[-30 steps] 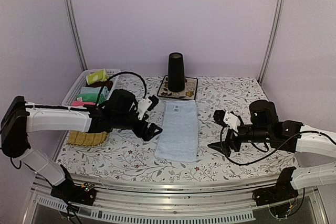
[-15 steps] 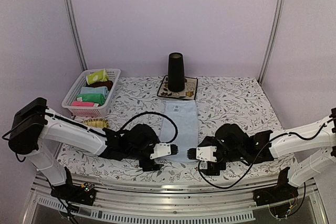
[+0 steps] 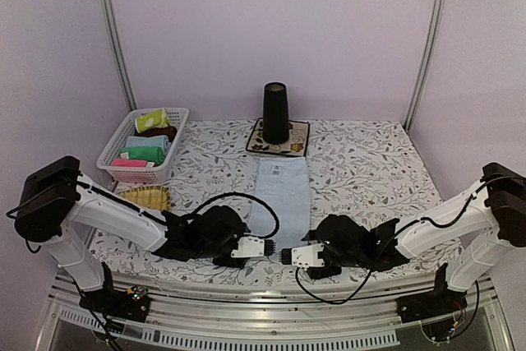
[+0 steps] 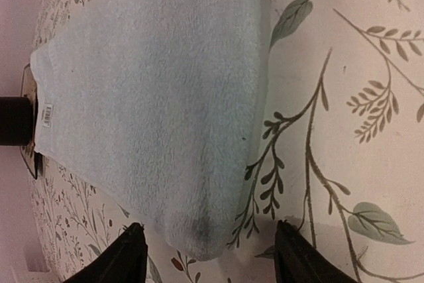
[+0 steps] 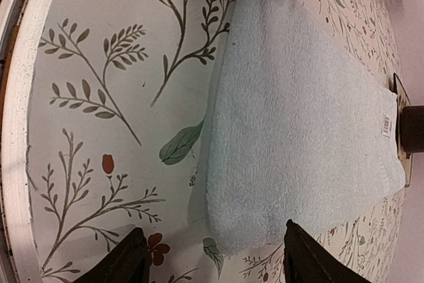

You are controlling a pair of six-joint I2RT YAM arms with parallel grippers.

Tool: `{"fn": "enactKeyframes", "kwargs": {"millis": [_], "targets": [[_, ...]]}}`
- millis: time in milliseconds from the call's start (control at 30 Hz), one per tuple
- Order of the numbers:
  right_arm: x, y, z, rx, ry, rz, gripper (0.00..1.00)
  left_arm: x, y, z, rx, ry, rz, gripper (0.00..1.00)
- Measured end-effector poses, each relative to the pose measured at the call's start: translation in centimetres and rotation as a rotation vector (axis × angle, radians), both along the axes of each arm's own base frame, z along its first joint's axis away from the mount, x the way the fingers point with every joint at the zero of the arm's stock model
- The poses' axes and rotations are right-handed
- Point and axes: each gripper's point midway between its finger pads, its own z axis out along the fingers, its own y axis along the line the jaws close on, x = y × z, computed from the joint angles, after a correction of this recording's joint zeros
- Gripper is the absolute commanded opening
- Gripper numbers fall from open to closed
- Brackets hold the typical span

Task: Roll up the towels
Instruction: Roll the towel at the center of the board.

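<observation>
A light blue towel (image 3: 279,191) lies flat and lengthwise on the flowered tablecloth. Both arms reach low to its near end. My left gripper (image 3: 260,245) (image 4: 211,256) is open, its fingertips (image 4: 132,251) standing either side of the towel's near left corner (image 4: 199,226) without touching it. My right gripper (image 3: 289,254) (image 5: 213,260) is open too, and straddles the near right corner (image 5: 248,230). The towel (image 5: 298,104) runs away from both cameras, its label at the far end. A yellow-green folded cloth (image 3: 151,120) sits in the basket.
A white basket (image 3: 115,147) with several folded cloths stands at the back left. A yellow straw tray (image 3: 148,197) lies in front of it. A black cone (image 3: 275,111) stands on a dark-bordered mat (image 3: 297,144) beyond the towel. The metal table rail (image 3: 271,306) runs close in front of the grippers.
Both arms have swung from beside the towel down to its near end, one at each corner. Their jaws have narrowed somewhat but stay apart.
</observation>
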Motion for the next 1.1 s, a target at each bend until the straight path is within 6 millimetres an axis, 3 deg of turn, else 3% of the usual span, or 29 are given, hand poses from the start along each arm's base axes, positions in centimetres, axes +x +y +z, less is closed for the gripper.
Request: {"fn": "enactKeyframes", "kwargs": {"millis": [133, 267, 367, 533, 567, 833, 1100], "targets": [[0.9, 0.9, 0.0, 0.001, -0.033, -0.014, 0.6, 0.3, -0.7, -0.1, -0.017, -0.023, -0.017, 0.58], [1.4, 0.9, -0.3, -0.014, -0.054, -0.03, 0.51, 0.7, -0.8, -0.5, -0.016, -0.036, -0.012, 0.39], [1.6, 0.9, -0.5, -0.023, -0.068, -0.034, 0.38, 0.9, -0.6, -0.9, -0.005, -0.038, -0.007, 0.26], [1.7, 0.8, -1.1, -0.038, -0.069, -0.041, 0.06, 0.8, -0.3, -1.4, 0.018, -0.029, -0.013, 0.05], [1.7, 0.7, -1.3, -0.043, -0.068, -0.038, 0.04, 0.7, -0.3, -1.5, 0.024, -0.025, -0.017, 0.01], [1.4, 0.7, -1.5, -0.019, 0.016, -0.07, 0.02, 0.5, -0.3, -1.5, 0.027, 0.042, -0.013, 0.0], [-0.8, 0.6, -1.2, 0.031, 0.239, -0.092, 0.02, -1.3, -0.6, -1.0, 0.004, 0.203, -0.033, 0.0]]}}
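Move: The towel's near left corner lies between the left hand's open fingers, about 1 cm ahead, 1 cm right and 2 cm below; its near right corner is some 2 cm ahead, 1 cm left and 2 cm below the right hand. The towel's middle is about 19 cm ahead of both hands, 11 cm right of the left and 8 cm left of the right. The wicker tray sits roughly 16 cm ahead and 32 cm left of the left hand. Each hand pinches its near corner of the towel: both ease forward, the left about 1 cm and the right nearly 2, and sink some 1.5 cm while the fingers shut. Keeping hold, both then draw back towards the base 2 to 2.5 cm, rising only slightly, the wrists tipping the fingers some 15 degrees towards straight down. ##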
